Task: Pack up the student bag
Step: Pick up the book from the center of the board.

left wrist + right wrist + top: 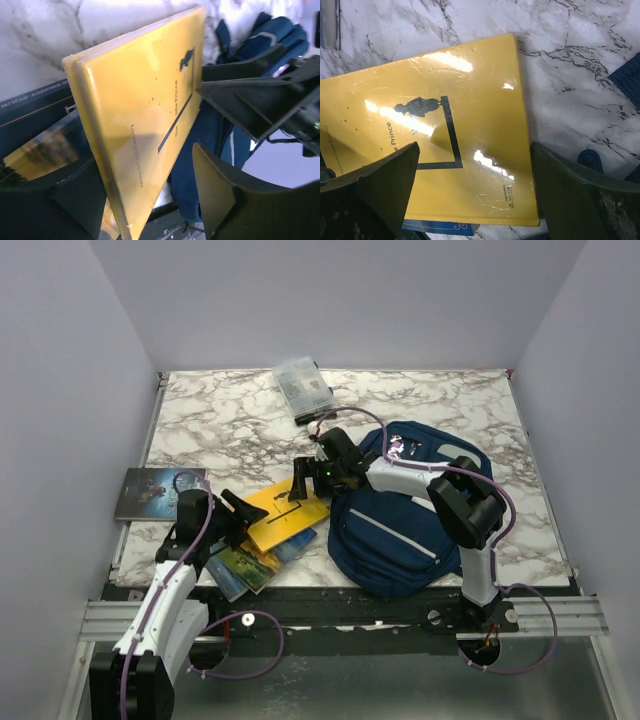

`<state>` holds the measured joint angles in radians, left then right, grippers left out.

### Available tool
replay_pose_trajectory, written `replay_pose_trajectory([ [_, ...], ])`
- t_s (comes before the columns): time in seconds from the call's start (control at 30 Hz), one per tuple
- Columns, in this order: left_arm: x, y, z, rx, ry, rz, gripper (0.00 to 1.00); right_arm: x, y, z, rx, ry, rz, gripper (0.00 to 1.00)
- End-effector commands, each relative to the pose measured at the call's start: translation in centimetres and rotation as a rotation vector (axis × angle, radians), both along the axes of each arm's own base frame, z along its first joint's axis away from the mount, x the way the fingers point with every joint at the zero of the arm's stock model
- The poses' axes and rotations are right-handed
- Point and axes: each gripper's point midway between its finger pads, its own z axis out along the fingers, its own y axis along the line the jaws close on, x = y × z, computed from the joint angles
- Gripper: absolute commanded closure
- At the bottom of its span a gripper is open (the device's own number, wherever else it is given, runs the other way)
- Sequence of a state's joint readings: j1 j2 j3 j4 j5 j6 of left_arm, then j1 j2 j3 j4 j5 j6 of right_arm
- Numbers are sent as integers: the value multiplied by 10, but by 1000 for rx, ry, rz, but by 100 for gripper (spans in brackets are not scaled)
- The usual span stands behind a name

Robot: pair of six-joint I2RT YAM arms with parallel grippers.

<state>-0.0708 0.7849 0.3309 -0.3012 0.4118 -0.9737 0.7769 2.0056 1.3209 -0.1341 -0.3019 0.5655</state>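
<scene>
The student bag (400, 530), a navy backpack, lies flat at the right front of the table. To its left a yellow book (283, 515) lies on a stack of other books. My left gripper (245, 512) straddles the near left edge of the yellow book (145, 115). One finger is against the book; the other finger (215, 190) stands apart from the cover, so the left gripper (145, 162) is open. My right gripper (298, 485) hovers open over the book's far right end. In the right wrist view the cover (470, 125) fills the space between the right gripper's (475, 150) jaws.
A clear plastic pouch (303, 387) lies at the back of the marble table (220, 415). A dark book (158, 492) overhangs the left edge. Picture books (250, 562) and a blue one (440, 227) lie under the yellow book. Grey walls enclose three sides.
</scene>
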Motion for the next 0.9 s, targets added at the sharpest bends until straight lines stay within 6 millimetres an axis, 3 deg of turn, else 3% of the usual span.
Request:
replay_pose_trajectory([
  [0.0, 18, -8, 48, -76, -267, -12, 36, -21, 12, -2, 86, 89, 39, 5],
  [0.1, 17, -13, 53, -92, -275, -44, 38, -23, 17, 5, 132, 101, 46, 5],
  [0.27, 21, -18, 59, -78, -285, -109, 52, -27, 21, 21, 172, 107, 57, 5],
  [0.37, 22, -18, 65, -47, -303, -133, 69, -28, 19, 35, 174, 87, 67, 5],
  [0.43, 23, -13, 68, 0, -295, -132, 81, -27, 7, 44, 107, 57, 66, 5],
  [0.53, 21, -5, 80, 75, -301, -144, 96, -14, -39, 54, -123, -81, 14, 4],
  [0.67, 15, 3, 98, 150, -314, -150, 100, -12, -124, 81, -457, -244, -58, 3],
  [0.73, 11, 5, 106, 170, -318, -155, 100, -19, -162, 101, -568, -317, -65, 3],
  [0.8, 9, 6, 112, 180, -321, -162, 100, -34, -190, 109, -646, -350, -24, 3],
  [0.87, 7, 5, 117, 179, -331, -172, 100, -48, -201, 116, -657, -421, -8, 3],
])
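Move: The yellow book's left end is already between the left hand's parted fingers; its middle lies about 9 cm to that hand's right, 2 cm ahead and slightly lower. Counted from the left hand, Animal Farm, partly beneath the yellow book, lies some 6 cm back and 6 cm right, and the green book 10 cm straight back. From the right hand the yellow book's middle is about 6 cm back and 6 cm left; the backpack's middle is some 24 cm right and 5 cm back. Upward goes the left hand, about 10 cm in all: it rises a little and edges forward, pauses while its fingers close on the yellow book's left end, then lifts the pinched book, tipping the fingers up some 15 degrees. The right hand, fingers still wide open, lingers at the book's right end, then pulls away right and up about 12 cm each way, over the backpack. ##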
